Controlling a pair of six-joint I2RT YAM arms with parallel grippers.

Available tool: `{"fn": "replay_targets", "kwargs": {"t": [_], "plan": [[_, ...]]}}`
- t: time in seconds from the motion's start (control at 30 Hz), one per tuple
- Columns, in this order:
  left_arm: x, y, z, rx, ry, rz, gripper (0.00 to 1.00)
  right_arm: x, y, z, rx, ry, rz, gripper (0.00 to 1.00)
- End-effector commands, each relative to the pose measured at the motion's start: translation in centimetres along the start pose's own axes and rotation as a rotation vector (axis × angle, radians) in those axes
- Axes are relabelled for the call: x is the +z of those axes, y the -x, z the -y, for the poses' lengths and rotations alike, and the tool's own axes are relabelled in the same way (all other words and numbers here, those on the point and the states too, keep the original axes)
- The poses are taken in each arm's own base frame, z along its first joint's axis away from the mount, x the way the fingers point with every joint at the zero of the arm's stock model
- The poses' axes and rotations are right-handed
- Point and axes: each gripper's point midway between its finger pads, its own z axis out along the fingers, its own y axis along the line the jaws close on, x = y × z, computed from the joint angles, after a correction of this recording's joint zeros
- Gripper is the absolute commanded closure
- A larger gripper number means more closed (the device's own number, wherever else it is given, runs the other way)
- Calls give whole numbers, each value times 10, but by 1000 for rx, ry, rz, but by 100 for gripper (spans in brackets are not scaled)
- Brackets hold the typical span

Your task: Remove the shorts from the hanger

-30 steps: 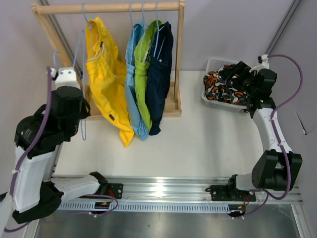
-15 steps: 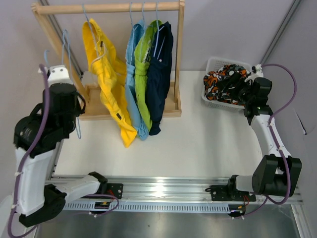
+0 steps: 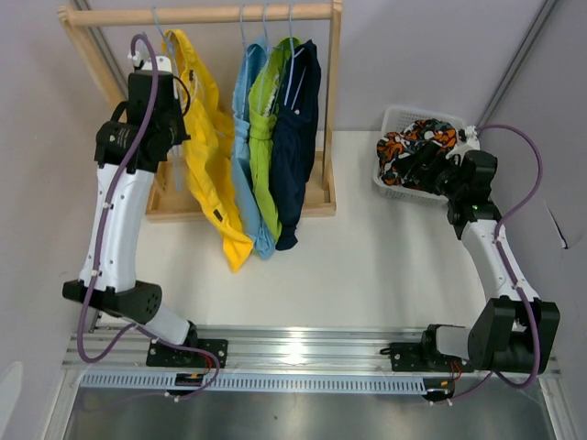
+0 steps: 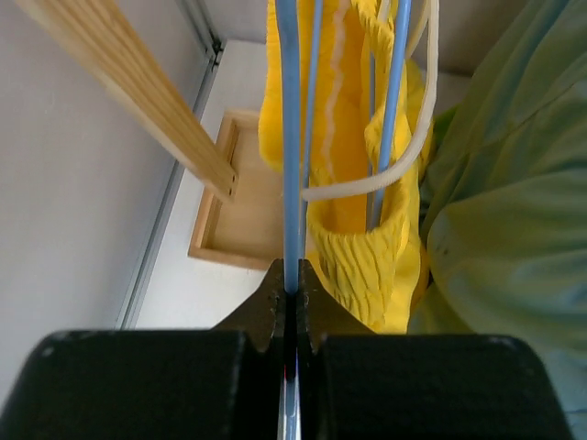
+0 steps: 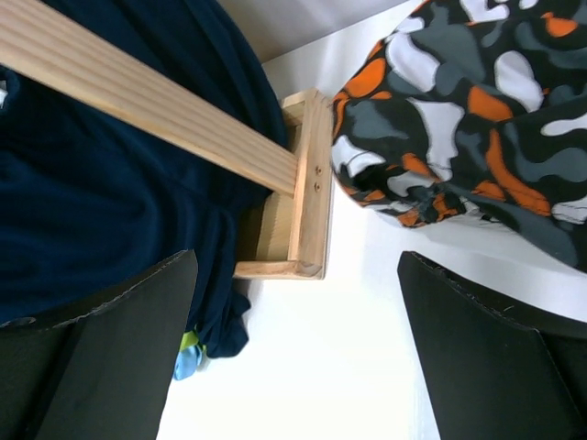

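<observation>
Yellow shorts, light blue shorts, lime green shorts and navy shorts hang on hangers from the wooden rack. The orange-black-white patterned shorts lie in a white basket. My left gripper is raised beside the yellow shorts and is shut on a light blue hanger wire. My right gripper is open and empty at the basket's near side, with the patterned shorts just ahead of it.
The rack's wooden base and right post stand between the hanging shorts and the basket. In the right wrist view the post crosses in front of the navy shorts. A white drawstring loops off the yellow shorts.
My left arm has swung up and right from the rack's left side, carrying the blue hanger to the rail beside the yellow shorts. My right gripper has shifted slightly left and down.
</observation>
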Motion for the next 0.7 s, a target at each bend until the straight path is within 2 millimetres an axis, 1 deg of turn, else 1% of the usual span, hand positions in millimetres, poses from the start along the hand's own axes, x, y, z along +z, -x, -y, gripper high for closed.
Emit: {"fn": "replay_targets", "kwargs": {"t": [0.0,0.03,0.07,0.13,0.2,0.23,0.27,0.3,0.37,0.4,0.47,0.5,0.57,0.67], "plan": [[-13,54,-4,-59,-32,167,100,-4,3,-20,-53,54,14,1],[-13,60,-5,-68,-32,181,100,-5,-3,-18,-43,44,-9,1],[-12,62,-4,-72,-38,188,100,-5,-3,-23,-49,52,-12,1],[-10,66,-7,-87,-33,201,100,-4,-4,-25,-50,44,-17,1],[-6,68,-10,-91,-30,207,100,-5,-1,-27,-56,38,-9,0],[-4,68,-11,-90,-31,208,100,-3,-8,-35,-60,44,-25,1],[0,68,-12,-90,-28,204,100,-3,-8,-37,-60,42,-28,1],[3,69,-17,-99,-24,206,100,-3,-11,-45,-67,56,-33,1],[9,70,-22,-109,-19,202,100,-2,-15,-49,-69,48,-41,1],[13,71,-26,-119,-15,199,100,-2,-19,-57,-77,63,-51,1],[17,74,-32,-125,1,200,100,-2,-24,-61,-87,49,-57,1],[23,74,-36,-123,18,192,100,-2,-30,-67,-93,51,-70,1],[27,74,-44,-131,37,188,100,-3,-35,-72,-95,51,-77,1],[37,76,-44,-135,25,182,100,-4,-44,-79,-96,50,-89,1]]}}
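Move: The left hand grips the empty blue hanger. The free spot on the rail, left of the yellow shorts' hanger, is about 8 cm ahead, 5 cm to its left and some 15 cm up. The yellow shorts hang about 8 cm ahead, 8 cm right and 12 cm lower. The navy shorts hang roughly 8 cm ahead and 22 cm left of the right hand, about level. The camouflage shorts lie 8 cm ahead, 3 cm right and 14 cm below it. Keep the left gripper shut on the empty blue hanger. Lift it about 3 cm while easing forward, then carry it left some 5 cm and on forward, towards the free left end of the rail. Meanwhile swing the open right gripper about 8 cm left and slightly back, away from the camouflage shorts and towards the rack. ##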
